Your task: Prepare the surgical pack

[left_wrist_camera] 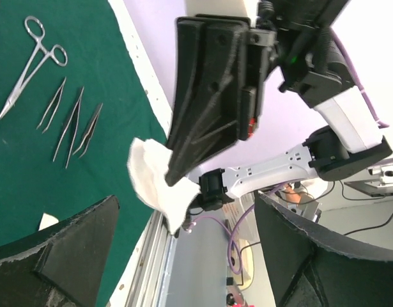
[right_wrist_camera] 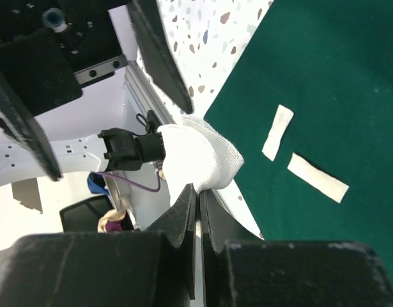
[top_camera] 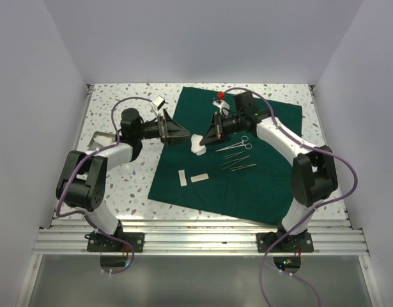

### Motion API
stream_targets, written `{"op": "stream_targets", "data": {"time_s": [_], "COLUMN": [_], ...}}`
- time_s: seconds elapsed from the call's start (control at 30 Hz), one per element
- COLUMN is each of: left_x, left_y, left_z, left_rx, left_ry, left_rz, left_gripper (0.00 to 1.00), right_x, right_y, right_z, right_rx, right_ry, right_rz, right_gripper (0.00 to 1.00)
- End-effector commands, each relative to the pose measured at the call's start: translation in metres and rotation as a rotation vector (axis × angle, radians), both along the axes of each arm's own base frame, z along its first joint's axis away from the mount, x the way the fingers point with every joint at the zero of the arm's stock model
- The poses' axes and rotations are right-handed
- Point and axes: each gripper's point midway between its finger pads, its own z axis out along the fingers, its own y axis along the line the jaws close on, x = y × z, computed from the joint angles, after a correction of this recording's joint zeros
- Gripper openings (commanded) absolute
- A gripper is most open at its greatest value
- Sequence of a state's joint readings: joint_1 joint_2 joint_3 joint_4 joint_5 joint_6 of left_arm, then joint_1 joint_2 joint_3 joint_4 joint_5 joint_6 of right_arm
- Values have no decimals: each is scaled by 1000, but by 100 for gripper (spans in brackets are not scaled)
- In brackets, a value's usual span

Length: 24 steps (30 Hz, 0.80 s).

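Note:
A wad of white gauze (top_camera: pixel 197 146) hangs over the left edge of the dark green drape (top_camera: pixel 260 185), pinched in my shut right gripper (top_camera: pixel 202 139). In the right wrist view the fingertips (right_wrist_camera: pixel 197 192) meet on the gauze (right_wrist_camera: pixel 199 153). My left gripper (top_camera: pixel 185 135) faces it from the left, open, its fingers (left_wrist_camera: pixel 55 256) wide apart and off the gauze (left_wrist_camera: pixel 154 179). Steel scissors (top_camera: pixel 238 143) and forceps (top_camera: pixel 238 160) lie mid-drape. Two gauze strips (top_camera: pixel 191 178) lie near the drape's left edge.
A grey metal tray (top_camera: pixel 98 139) sits on the speckled table behind the left arm. A small white and black camera is fixed on the left arm's wrist. A red-topped item (top_camera: pixel 220 96) is fixed on the right arm's wrist.

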State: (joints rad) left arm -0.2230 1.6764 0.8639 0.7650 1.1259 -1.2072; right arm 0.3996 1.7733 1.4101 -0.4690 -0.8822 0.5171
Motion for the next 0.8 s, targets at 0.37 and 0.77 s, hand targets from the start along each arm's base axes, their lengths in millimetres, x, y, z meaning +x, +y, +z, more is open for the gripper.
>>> {"op": "stream_targets", "data": {"time_s": [0.37, 0.77], "left_x": [-15, -17], "left_y": [-18, -17], "left_z": [-5, -14], "left_rx": [34, 21], "left_ry": [2, 46], "left_rz": [-67, -86], "left_gripper": [88, 23], "right_x": [-23, -22], "right_y": [17, 20], "right_z": [41, 22], "right_rx": [91, 32], "right_ry": [-82, -51], "right_rz": [27, 24], "right_gripper": [0, 4]}}
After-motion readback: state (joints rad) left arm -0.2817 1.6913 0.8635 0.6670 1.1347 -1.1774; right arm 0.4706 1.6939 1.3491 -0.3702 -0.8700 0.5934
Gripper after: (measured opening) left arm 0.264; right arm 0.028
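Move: The gauze still hangs from the right hand's shut fingertips, its middle some 2 cm to their left and 2 below; the left gripper waits wide open about 7 cm left of the right hand and 3 higher. From the left hand, the gauze is roughly 5 cm right, 5 lower and 1 back. Two white strips lie about 6 cm back and 20 below the left hand: one level with it sideways, the other 7 cm right. The gauze is brought in between the left gripper's open fingers from both sides: the right hand, still pinching it, goes back, up and left, about 4 cm in all, while the left hand eases roughly 3 cm back, right and down to meet it. Both then all but stop as the left fingers close most of the way around the gauze; the right fingers stay shut. ##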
